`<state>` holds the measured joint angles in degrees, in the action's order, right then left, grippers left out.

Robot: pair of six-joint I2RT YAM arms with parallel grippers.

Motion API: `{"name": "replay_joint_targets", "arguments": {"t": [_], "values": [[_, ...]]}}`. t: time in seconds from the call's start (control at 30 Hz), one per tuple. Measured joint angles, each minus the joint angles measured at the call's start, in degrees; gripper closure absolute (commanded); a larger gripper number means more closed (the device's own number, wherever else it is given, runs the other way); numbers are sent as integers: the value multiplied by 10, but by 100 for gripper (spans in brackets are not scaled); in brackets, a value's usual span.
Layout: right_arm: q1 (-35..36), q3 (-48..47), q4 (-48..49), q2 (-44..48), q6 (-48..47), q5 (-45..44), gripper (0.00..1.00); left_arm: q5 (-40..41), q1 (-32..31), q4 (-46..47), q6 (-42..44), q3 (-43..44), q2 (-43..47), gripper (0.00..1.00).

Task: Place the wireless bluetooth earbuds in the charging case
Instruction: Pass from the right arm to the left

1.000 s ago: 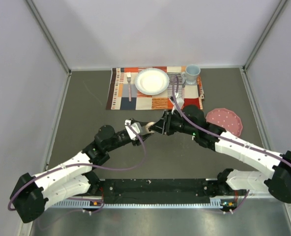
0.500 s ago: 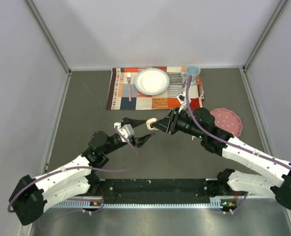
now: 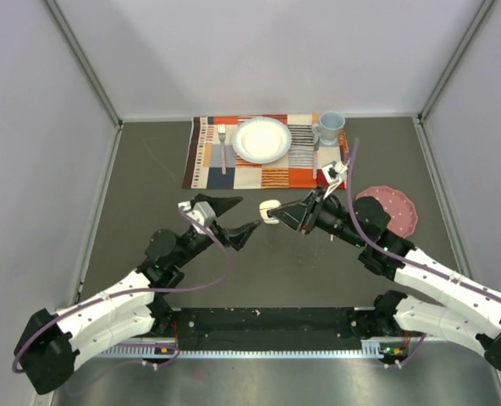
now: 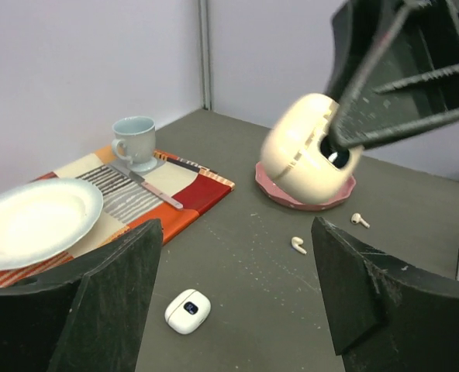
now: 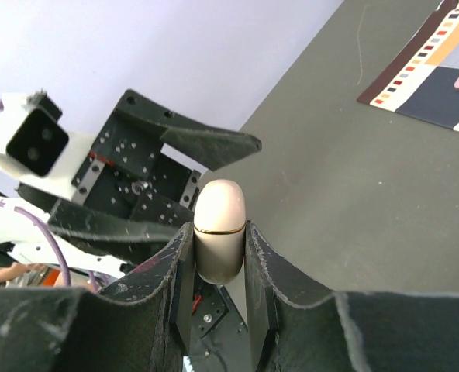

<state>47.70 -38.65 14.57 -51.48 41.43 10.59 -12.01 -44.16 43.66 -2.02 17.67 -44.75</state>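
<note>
A cream charging case [image 5: 219, 221] hangs above the table, and my right gripper [image 5: 219, 226] is shut on its sides. Its lid looks closed along a thin gold seam. From above, the case [image 3: 270, 208] sits at the tip of the right gripper [image 3: 279, 213]. My left gripper [image 3: 244, 215] stands open just left of it, not touching, with nothing between its fingers. Through the left gripper [image 4: 236, 225] I see the held case [image 4: 303, 155] up ahead and two white earbuds [image 4: 298, 246] [image 4: 360, 220] lying on the dark table.
A second small white case [image 4: 187, 311] lies on the table below the left gripper. A pink dotted coaster [image 3: 388, 208] is at the right. At the back, a patterned placemat [image 3: 208, 166] carries a plate [image 3: 261, 139], a fork [image 3: 222, 145] and a blue mug [image 3: 330, 127].
My left gripper has opened, let go of the cream case and risen a little. The right gripper keeps the case and has shifted slightly right.
</note>
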Motion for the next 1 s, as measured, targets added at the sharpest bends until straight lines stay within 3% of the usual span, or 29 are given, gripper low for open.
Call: {"name": "replay_joint_targets", "arguments": {"t": [0.17,0.4,0.63,1.0], "values": [[-3,34,27,21,-24,-1,100,-17,43,-18,-90,38,-17,15],[-3,83,101,48,-50,0,100,-115,74,-15,-190,73,-49,14],[-3,120,195,50,-58,11,100,-208,74,22,-239,84,-65,14],[-3,155,314,50,-70,46,100,-308,76,152,-287,83,-114,25]]}}
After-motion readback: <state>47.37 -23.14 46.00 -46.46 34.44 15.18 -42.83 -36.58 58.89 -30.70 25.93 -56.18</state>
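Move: The cream earbud case, in the right hand's grip about 1 cm ahead and 1 cm left of its hand point, lies level ahead/back with the open left fingers, some 7 cm right and 6 cm above them. A closed white case lies on the table about 9 cm ahead, 9 cm right and 22 cm below the left hand. Left hand rises and draws back about 5 cm, swinging 30 degrees clockwise towards the case the right hand keeps. ##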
